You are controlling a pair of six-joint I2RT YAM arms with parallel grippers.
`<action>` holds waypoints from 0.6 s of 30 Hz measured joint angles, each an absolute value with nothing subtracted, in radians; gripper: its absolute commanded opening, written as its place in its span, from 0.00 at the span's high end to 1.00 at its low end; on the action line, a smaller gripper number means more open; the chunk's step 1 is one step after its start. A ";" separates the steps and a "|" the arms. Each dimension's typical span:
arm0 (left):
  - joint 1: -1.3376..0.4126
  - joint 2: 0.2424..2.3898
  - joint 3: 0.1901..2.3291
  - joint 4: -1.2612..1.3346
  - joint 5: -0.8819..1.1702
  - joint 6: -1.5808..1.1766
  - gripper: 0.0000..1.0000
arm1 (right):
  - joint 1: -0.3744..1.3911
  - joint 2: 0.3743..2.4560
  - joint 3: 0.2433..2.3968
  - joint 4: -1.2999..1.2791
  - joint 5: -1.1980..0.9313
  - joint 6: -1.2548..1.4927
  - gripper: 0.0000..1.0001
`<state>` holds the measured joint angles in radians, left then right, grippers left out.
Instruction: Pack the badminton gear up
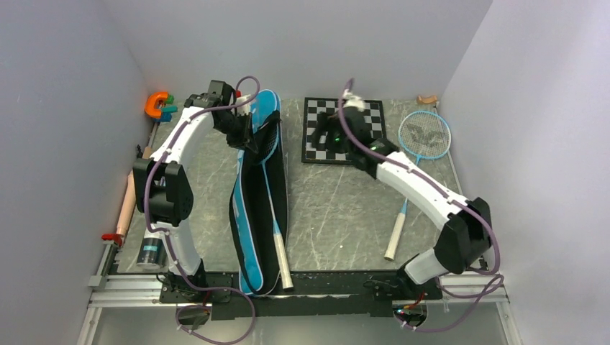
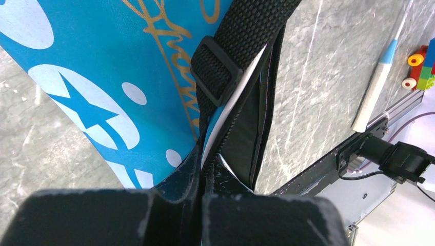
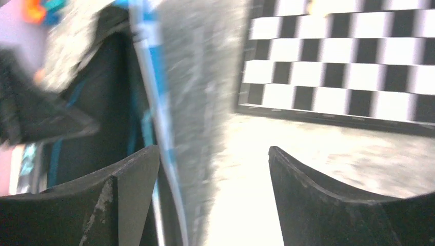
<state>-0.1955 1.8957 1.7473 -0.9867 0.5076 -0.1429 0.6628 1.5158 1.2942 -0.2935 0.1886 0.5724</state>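
The badminton gear lies on the table. The blue racket bag [image 1: 248,215] runs from the back to the near edge, with one light-blue racket [image 1: 277,230] resting in it, white handle toward me. My left gripper [image 1: 241,133] is shut on the bag's black edge [image 2: 225,169], by the strap buckle [image 2: 215,66]. The second racket [image 1: 423,136] lies at the right, its handle [image 1: 394,241] pointing to the near edge. My right gripper [image 1: 327,136] hovers open and empty [image 3: 213,169] above the left part of the chessboard.
A black-and-white chessboard [image 1: 344,129] [image 3: 349,66] lies at the back centre under the right arm. An orange clamp [image 1: 157,104] sits at the back left. A dark cylinder [image 1: 151,251] stands at the near left. Coloured toy bricks [image 2: 420,66] lie beside the rail.
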 measured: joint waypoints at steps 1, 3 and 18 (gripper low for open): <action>-0.190 1.896 1.749 -0.991 0.508 -0.142 1.00 | 0.628 1.501 1.295 -0.318 0.210 0.577 0.18; -0.181 1.896 1.754 -1.001 0.502 -0.138 1.00 | 0.530 1.477 1.292 -0.383 0.241 0.595 0.18; -0.183 1.895 1.756 -1.015 0.492 -0.128 1.00 | 0.044 1.472 1.089 -0.624 0.413 0.686 0.19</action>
<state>-0.1829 1.8954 1.7557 -1.0153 0.4923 -0.1280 0.0444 1.4715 1.0893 -0.6243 0.4129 0.6857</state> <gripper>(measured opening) 0.028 0.823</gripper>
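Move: The second racket is the right hand's target: its middle, on the shaft, lies about 35 cm to the right, roughly level fore and aft, and some 21 cm below. The chessboard is centred about 22 cm ahead and 12 cm right of that hand, the open bag with the first racket in it about 20 cm left and 3 cm back. From the left hand the second racket is some 54 cm right, about level, 15 cm lower. The right hand swings away from the bag, quickly to the right past the near side of the chessboard for about 30 cm, bowing a little forward and back again, and in the later part sinks some 11 cm towards the second racket's shaft, slowing as it gets there. Its wrist turns clockwise close to 50 degrees and tips the wide-open fingers down, still clear of the racket, while the left hand stays put and keeps its pinch on the bag's open edge. ##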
